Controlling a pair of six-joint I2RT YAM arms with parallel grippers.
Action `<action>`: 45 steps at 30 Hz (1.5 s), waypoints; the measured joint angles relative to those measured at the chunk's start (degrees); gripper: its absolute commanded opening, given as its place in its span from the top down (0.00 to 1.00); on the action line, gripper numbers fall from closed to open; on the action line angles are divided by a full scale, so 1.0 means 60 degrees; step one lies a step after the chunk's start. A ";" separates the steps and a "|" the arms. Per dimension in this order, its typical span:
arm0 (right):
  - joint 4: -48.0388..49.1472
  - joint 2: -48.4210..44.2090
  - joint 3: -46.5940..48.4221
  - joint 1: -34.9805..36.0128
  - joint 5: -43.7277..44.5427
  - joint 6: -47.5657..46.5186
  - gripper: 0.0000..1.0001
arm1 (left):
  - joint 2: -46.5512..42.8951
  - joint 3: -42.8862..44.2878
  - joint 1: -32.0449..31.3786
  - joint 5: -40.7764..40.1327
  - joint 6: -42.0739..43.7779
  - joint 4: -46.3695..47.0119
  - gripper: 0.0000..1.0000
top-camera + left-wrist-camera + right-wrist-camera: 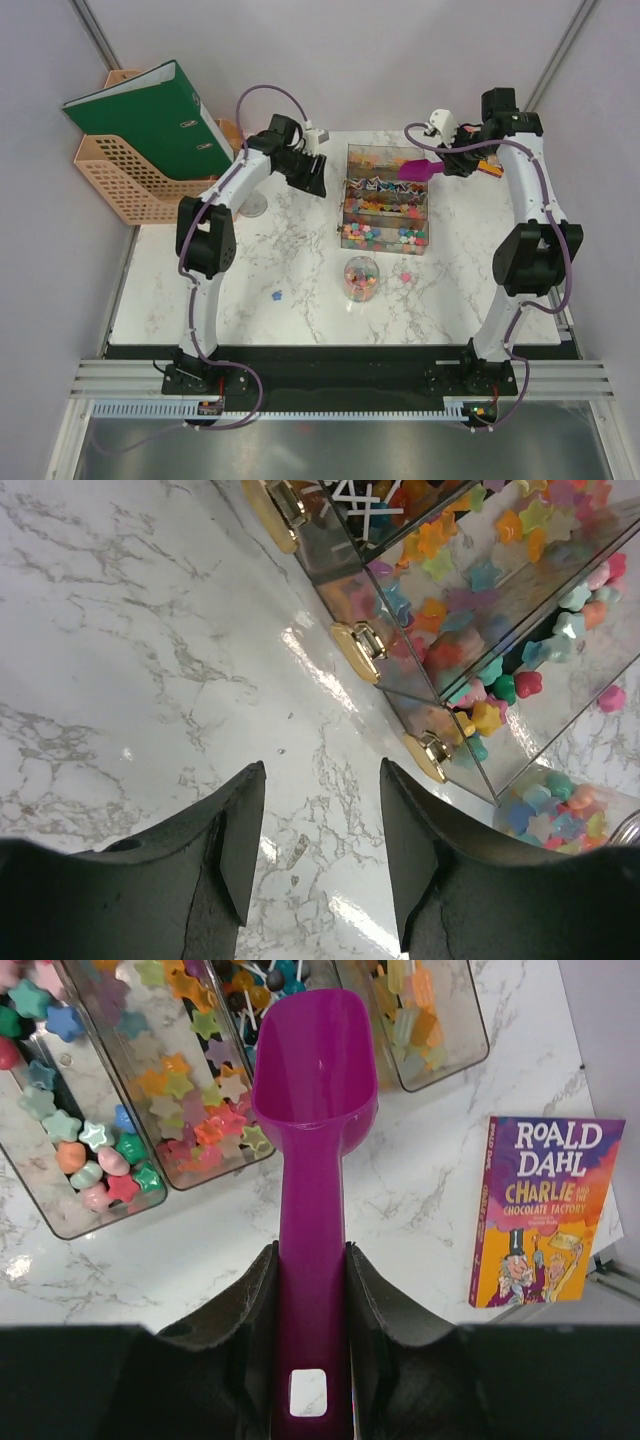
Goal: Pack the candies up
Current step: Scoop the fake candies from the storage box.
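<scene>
The candies (385, 232) are small multicoloured stars and sweets filling four clear trays (352, 196) in the middle of the table. More candies (361, 276) fill a small clear round jar in front of the trays. A pink candy (405, 276) and a blue one (277, 295) lie loose on the marble. My right gripper (311, 1250) is shut on the handle of an empty purple scoop (315, 1070), whose bowl hangs over the trays' right ends (180, 1160). My left gripper (322, 770) stands open over bare marble just left of the trays (400, 670), with nothing between its fingers.
A green binder (150, 115) leans in an orange rack (120, 180) at the back left. A Roald Dahl book (545, 1210) lies on the table's right edge by my right gripper. A clear round thing (256, 207) sits partly under the left arm. Grey walls enclose the table.
</scene>
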 measured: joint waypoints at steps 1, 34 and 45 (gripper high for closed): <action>-0.0011 0.0076 0.0069 -0.0073 0.0051 0.0000 1.00 | 0.0066 0.0058 -0.0095 -0.0069 0.0044 -0.0036 0.44; 0.0240 -0.1927 -0.2091 -0.0171 0.0641 -0.0146 1.00 | 0.1829 0.1956 -0.1982 -0.2299 -0.0182 0.0080 0.85; -0.1089 -0.0925 -0.0153 -0.0138 0.1184 -0.1708 1.00 | 0.1086 0.0557 -0.2095 -0.2626 -0.0277 0.1126 0.89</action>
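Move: The left end of the star candy box lies about 9 cm to the right of my open left hand, 2 cm back and 5 cm down. From that hand the lollipop box's middle is some 20 cm right and 2 cm ahead, and the near candy box 19 cm right and 12 cm back. My right hand, holding the scoop, has the lollipop box about 14 cm left, 3 cm back and 17 cm down; the far box is 14 cm left and 4 cm ahead. I swing my left hand about 8 cm right and 4 cm down to the star candy box's left end, then partly close its fingers at the wall by the latch, pinching it. Meanwhile my right hand keeps the scoop gripped and draws it back about 5 cm from the far box, then eases forward, right and up a little, rolling some 10 degrees. ##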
